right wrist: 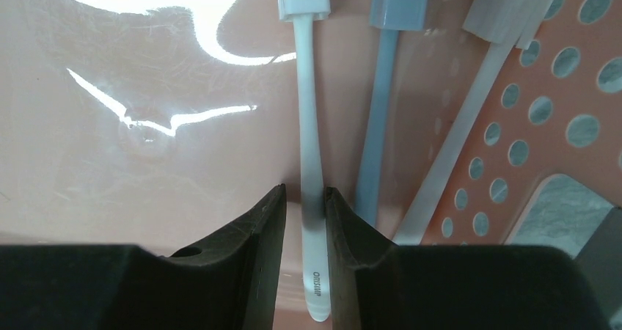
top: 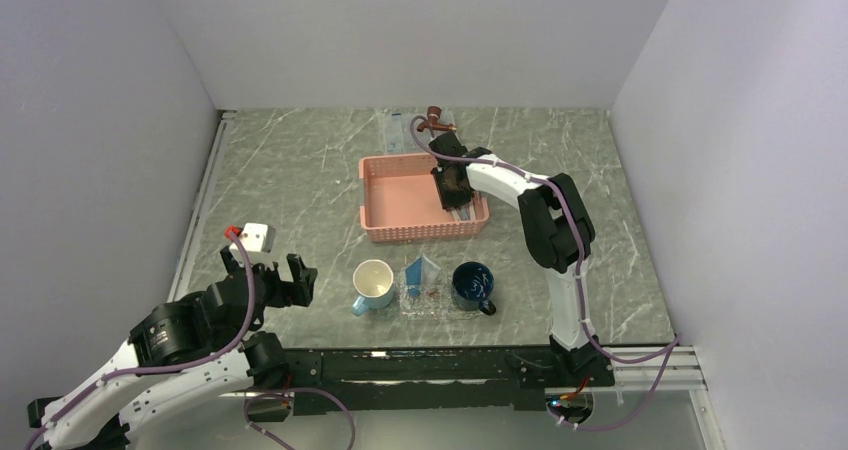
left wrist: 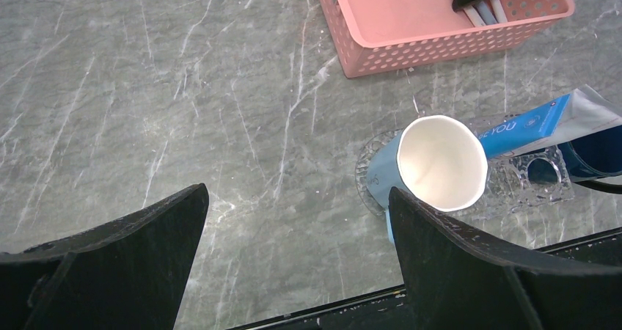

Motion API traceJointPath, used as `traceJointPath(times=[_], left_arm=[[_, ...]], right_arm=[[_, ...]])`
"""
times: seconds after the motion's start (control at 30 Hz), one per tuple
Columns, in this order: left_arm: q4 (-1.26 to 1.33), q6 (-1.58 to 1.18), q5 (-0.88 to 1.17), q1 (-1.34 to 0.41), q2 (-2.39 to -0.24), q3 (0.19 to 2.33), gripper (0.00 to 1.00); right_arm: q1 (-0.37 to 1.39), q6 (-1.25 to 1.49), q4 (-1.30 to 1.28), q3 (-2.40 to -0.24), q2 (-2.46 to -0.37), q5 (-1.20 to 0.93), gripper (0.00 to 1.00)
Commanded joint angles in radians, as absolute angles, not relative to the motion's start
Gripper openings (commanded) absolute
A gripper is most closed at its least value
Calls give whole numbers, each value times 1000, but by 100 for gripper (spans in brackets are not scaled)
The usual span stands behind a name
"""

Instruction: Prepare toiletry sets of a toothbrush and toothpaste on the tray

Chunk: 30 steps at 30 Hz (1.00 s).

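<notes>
My right gripper is down inside the pink lattice basket. In the right wrist view its jaws straddle the handle of a white toothbrush lying on the basket floor. The right finger touches it and a thin gap shows on the left. A pale blue toothbrush and a clear one lie beside it. A light-blue toothpaste tube leans in the small clear tray, also in the left wrist view. My left gripper is open and empty over bare table.
A light-blue cup with a white inside stands left of the small tray and a dark blue mug right of it. A larger clear tray and a brown object lie behind the basket.
</notes>
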State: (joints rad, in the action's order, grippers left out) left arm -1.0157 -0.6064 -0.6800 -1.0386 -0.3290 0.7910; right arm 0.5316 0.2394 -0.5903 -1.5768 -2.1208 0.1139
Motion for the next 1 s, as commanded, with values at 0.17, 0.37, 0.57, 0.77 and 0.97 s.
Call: traceJointPath(times=[0.17, 0.37, 0.57, 0.77, 0.97], left_arm=[[-1009, -610, -698, -1043, -325, 808, 99], [-1009, -612, -701, -1042, -321, 808, 99], [-1009, -613, -702, -1042, -318, 808, 99], [-1009, -613, -700, -1042, -321, 808, 99], [-1008, -614, -699, -1043, -324, 808, 99]], right_arm=[[527, 250, -576, -1562, -2118, 87, 28], [528, 250, -581, -1559, -2123, 91, 13], [530, 245, -579, -1561, -2106, 100, 0], [530, 241, -557, -1581, -2054, 87, 0], [532, 229, -491, -1548, -1957, 79, 0]])
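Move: The right hand's open fingers already straddle the pale aqua toothbrush near its handle end; its middle lies about 4 cm ahead and 1 cm left, at fingertip height. Beside that middle, the blue toothbrush lies about 2 cm to its right, and the white one some 4 cm to its right. The basket's middle is roughly 6 cm left of the hand and 2 cm ahead. From the left hand, the pale toothbrush is some 29 cm ahead, 28 cm right and 20 cm below. The right fingers shut on the pale toothbrush's handle, pinching it from both sides, while the hand stays almost in place, easing only about half a centimetre left. Keeping that grip and still pointing steeply down, the hand then starts up, rising about 1.5 cm off the basket floor. ##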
